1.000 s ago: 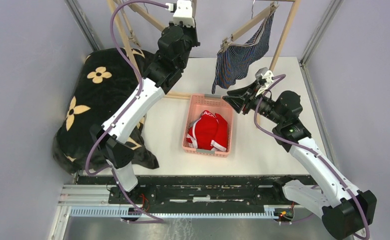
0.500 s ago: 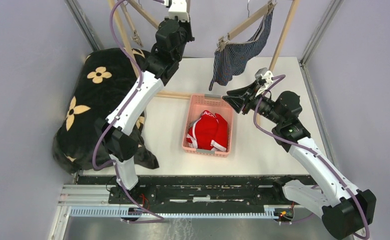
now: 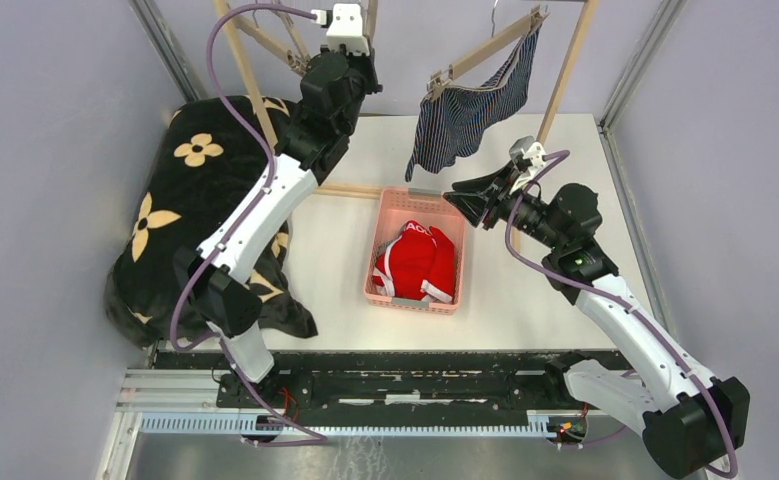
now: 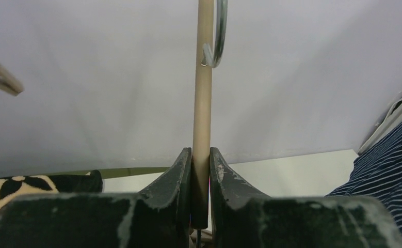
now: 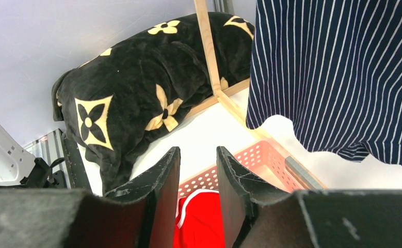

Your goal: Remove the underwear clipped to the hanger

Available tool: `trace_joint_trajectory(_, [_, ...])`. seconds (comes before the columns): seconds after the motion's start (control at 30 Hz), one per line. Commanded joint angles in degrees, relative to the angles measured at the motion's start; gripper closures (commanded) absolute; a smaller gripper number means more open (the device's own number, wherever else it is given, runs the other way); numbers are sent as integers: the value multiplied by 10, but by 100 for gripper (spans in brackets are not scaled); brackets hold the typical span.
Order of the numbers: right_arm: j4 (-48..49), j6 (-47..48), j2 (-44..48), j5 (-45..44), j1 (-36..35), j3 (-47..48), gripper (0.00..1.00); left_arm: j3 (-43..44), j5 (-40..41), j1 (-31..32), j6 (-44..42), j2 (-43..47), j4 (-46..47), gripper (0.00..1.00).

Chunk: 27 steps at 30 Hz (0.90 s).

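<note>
Dark blue striped boxers [image 3: 460, 115] hang from a wooden clip hanger [image 3: 485, 48] at the back; they fill the upper right of the right wrist view [image 5: 338, 72]. Red briefs [image 3: 415, 260] lie in a pink basket [image 3: 377, 250]. My left gripper [image 4: 201, 160] is raised high at the back and shut on a wooden rod [image 4: 205, 77]. A metal hook [image 4: 218, 36] curls beside that rod farther along. My right gripper [image 3: 462, 203] hangs open and empty by the basket's far right corner, below the boxers; between its jaws [image 5: 198, 160] the red briefs [image 5: 201, 222] show.
A black blanket with tan flowers [image 3: 195, 200] is heaped at the left. Wooden rack posts [image 3: 570, 60] rise at the back, and a rack foot bar [image 3: 355, 190] lies on the table just behind the basket. Grey walls close in both sides.
My left arm has shifted left at the top of the rack. The hanger and the boxers have swung to the left with it. The right arm has not moved.
</note>
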State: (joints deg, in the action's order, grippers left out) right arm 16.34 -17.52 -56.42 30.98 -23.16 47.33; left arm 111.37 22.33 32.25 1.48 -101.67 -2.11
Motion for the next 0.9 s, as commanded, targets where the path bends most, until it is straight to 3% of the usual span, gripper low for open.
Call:
trace_joint_trajectory(0.0, [32,-9,10,2,-2,-4,60,-76,9,-1,41,55,10,73])
trace_joint_trajectory(0.17, [33,-11,17,8,-2,-6,64,-154,-10,-2,47,105,62,50])
trace_joint_trajectory(0.47, [47,-21,18,19,-4,-8,63,-183,-53,-2,51,166,55,45])
trace_joint_trajectory(0.67, [55,-22,16,30,-6,-8,61,-221,-88,-1,51,223,69,21])
trace_joint_trajectory(0.87, [76,-30,-3,52,-16,-6,61,-233,-93,-1,40,253,89,16])
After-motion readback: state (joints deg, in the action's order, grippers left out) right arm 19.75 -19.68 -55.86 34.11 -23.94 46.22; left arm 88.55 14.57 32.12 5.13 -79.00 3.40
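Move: Up in front of the left fingers, which still grip the near end of the emptied hanger, the rail spot for its hook lies about 12 cm ahead, 2 cm right and 12 cm higher. A bare hanger hangs some 14 cm to the left and 8 cm ahead; the striped underwear hangs about 17 cm right, 5 cm ahead and 8 cm lower. From the right hand, that rail spot is roughly 34 cm ahead, 13 cm left and 24 cm up. Letting go of the hanger's near end, the left hand spreads its fingers wide and backs away from the rail towards its base, about 9 cm, drifting some 3 cm left. It first dips nearly 2 cm, then climbs to finish a little above its starting height, the wrist turning nearly 10 degrees clockwise. ##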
